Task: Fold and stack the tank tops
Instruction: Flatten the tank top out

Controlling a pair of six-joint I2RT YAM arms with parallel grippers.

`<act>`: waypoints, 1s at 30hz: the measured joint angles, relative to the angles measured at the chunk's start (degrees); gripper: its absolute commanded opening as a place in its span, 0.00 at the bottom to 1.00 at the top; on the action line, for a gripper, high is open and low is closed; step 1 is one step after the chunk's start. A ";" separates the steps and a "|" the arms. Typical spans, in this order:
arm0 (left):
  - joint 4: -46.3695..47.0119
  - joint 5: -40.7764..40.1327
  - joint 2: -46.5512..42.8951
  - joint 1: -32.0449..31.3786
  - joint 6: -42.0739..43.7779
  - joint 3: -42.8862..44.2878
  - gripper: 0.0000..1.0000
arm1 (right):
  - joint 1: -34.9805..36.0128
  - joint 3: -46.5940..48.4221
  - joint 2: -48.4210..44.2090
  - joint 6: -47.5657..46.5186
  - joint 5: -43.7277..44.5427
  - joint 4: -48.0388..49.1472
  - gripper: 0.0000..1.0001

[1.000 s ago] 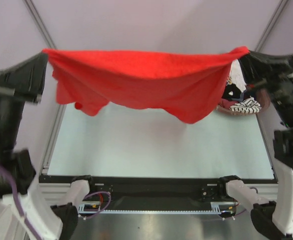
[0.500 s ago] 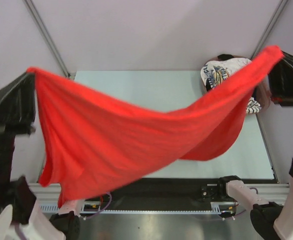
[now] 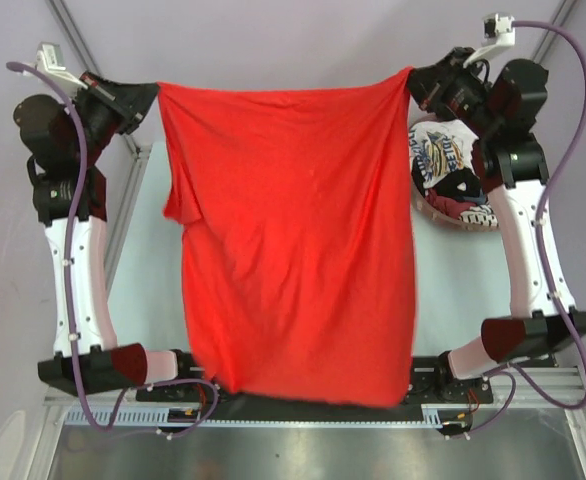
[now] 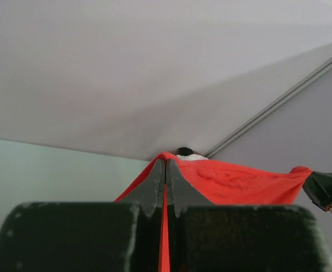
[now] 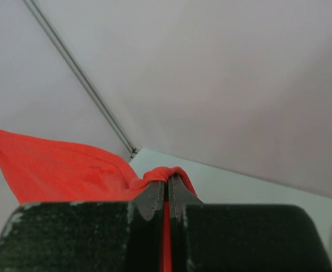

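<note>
The large red tank top (image 3: pixel 298 240) hangs stretched flat between both arms, its top edge at the far side and its hem down over the near table edge. My left gripper (image 3: pixel 153 93) is shut on its upper left corner; red cloth (image 4: pixel 228 180) shows between the jaws in the left wrist view. My right gripper (image 3: pixel 413 80) is shut on the upper right corner, with bunched red cloth (image 5: pixel 69 170) at its tips. A heap of other tank tops (image 3: pixel 451 180), white printed, striped and dark, lies at the far right, partly hidden behind the right arm.
The pale green table (image 3: pixel 463 290) shows to the right and left of the hanging cloth. Metal frame rails (image 3: pixel 133 200) run along the table's sides, and grey tent walls close in behind. The arm bases (image 3: pixel 113 365) sit at the near edge.
Both arms have swung the red tank top out and brought it back, from a sagging sweep across the view to a flat, taut sheet hanging lengthwise over the table.
</note>
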 measured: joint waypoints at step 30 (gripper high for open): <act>18.34 3.04 -0.66 0.83 -2.86 -35.74 0.00 | -8.79 -39.50 2.93 19.41 -9.11 26.67 0.00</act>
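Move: Both hands still pinch the tank top's top corners; its middle hangs about 20 cm back and 22 below each, some 22 cm in to the left hand's right and 20 to the right hand's left. The open table middle lies about 52 cm below both: roughly 14 ahead and 23 right of the left hand, 10 ahead and 20 left of the right. The laundry basket is some 20 cm ahead, 30 right and 43 below the right hand. Keeping the top edge stretched between them, both hands first flick up about 15 cm, the fingers tipping up some 20 degrees, then whip down roughly 35 cm towards the table, pushing some 7 cm forward on the way and easing back slightly last. The wrists tip over with the downstroke until the fingers point below level, the right hand more steeply and rolling its left side up a little, and both grippers keep their shut pinch on the corners. ##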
